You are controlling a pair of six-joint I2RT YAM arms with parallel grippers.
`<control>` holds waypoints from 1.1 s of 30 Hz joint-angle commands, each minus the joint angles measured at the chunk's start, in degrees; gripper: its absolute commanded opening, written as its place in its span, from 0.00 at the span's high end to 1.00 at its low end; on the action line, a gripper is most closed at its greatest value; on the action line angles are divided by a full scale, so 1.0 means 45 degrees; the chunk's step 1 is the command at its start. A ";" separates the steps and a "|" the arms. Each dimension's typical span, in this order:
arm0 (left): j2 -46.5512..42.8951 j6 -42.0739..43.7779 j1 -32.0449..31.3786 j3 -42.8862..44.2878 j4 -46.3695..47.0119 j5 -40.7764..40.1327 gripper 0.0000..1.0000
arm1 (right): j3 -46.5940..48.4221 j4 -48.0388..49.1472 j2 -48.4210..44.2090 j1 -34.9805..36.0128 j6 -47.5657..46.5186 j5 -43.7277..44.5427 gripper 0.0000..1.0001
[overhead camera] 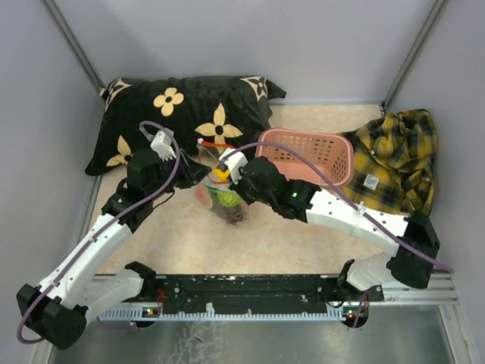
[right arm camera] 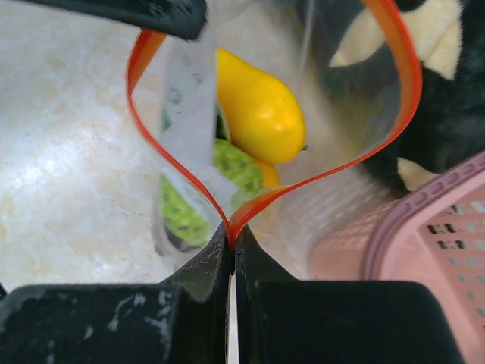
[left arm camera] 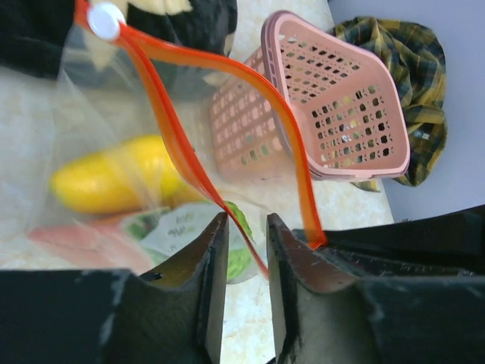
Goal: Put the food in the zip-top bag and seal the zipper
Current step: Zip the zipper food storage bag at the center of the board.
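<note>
The clear zip-top bag (overhead camera: 226,199) stands on the table between my two grippers, its mouth held open. Inside lies the food: a yellow piece (right arm camera: 261,106), a bumpy green fruit (right arm camera: 236,165) and a dark piece at the bottom (overhead camera: 237,215). My right gripper (right arm camera: 231,236) is shut on the red-orange zipper (right arm camera: 265,199), pinching both sides of the strip together at one end. My left gripper (left arm camera: 246,221) stands open at the other side. One side of the zipper (left arm camera: 174,129) runs loose through the gap between its fingers. A white tab (left arm camera: 104,19) sits on the strip.
A pink plastic basket (overhead camera: 307,155) stands upright just right of the bag, close to my right arm. A black flowered pillow (overhead camera: 182,114) is behind the bag. A yellow plaid shirt (overhead camera: 398,155) lies at the far right.
</note>
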 commanded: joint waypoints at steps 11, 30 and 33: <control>-0.1186 0.1377 0.1701 -0.0886 0.2242 -0.0646 0.43 | 0.0796 -0.1270 -0.2042 -0.0918 -0.4118 -0.0819 1.00; -0.0088 0.1242 0.6064 -0.6275 1.3652 0.8013 0.26 | 0.0190 -0.1205 -0.3551 -0.1336 -0.5862 0.0111 1.00; 0.0891 0.0782 0.6775 -0.6604 1.5884 0.9811 0.24 | 0.0267 -0.1436 -0.3585 -0.1349 -0.5925 0.0122 1.00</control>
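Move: About 9 cm ahead of the left hand and 3 cm to its left, near its height, is the bag's zipper slider; the yellow mango in the bag is some 3 cm ahead, 4 cm right and 11 cm below. From the right hand, already pinching the zipper's other end, the slider lies roughly 11 cm ahead and 8 cm left, the mango 5 cm ahead and 2 cm left, 8 cm down, and the pink basket 12 cm ahead, 25 cm right, 15 cm lower. Backing off from the bag's mouth with its fingers spreading from slightly to widely open, the left hand goes some 8 cm left and a little forward, rising at first, then dipping below its starting height while the fingers tip up about 25 degrees. The right hand keeps its pinch on the zipper and draws it about 8 cm right and 6 cm up, also tipping its fingers upward. ##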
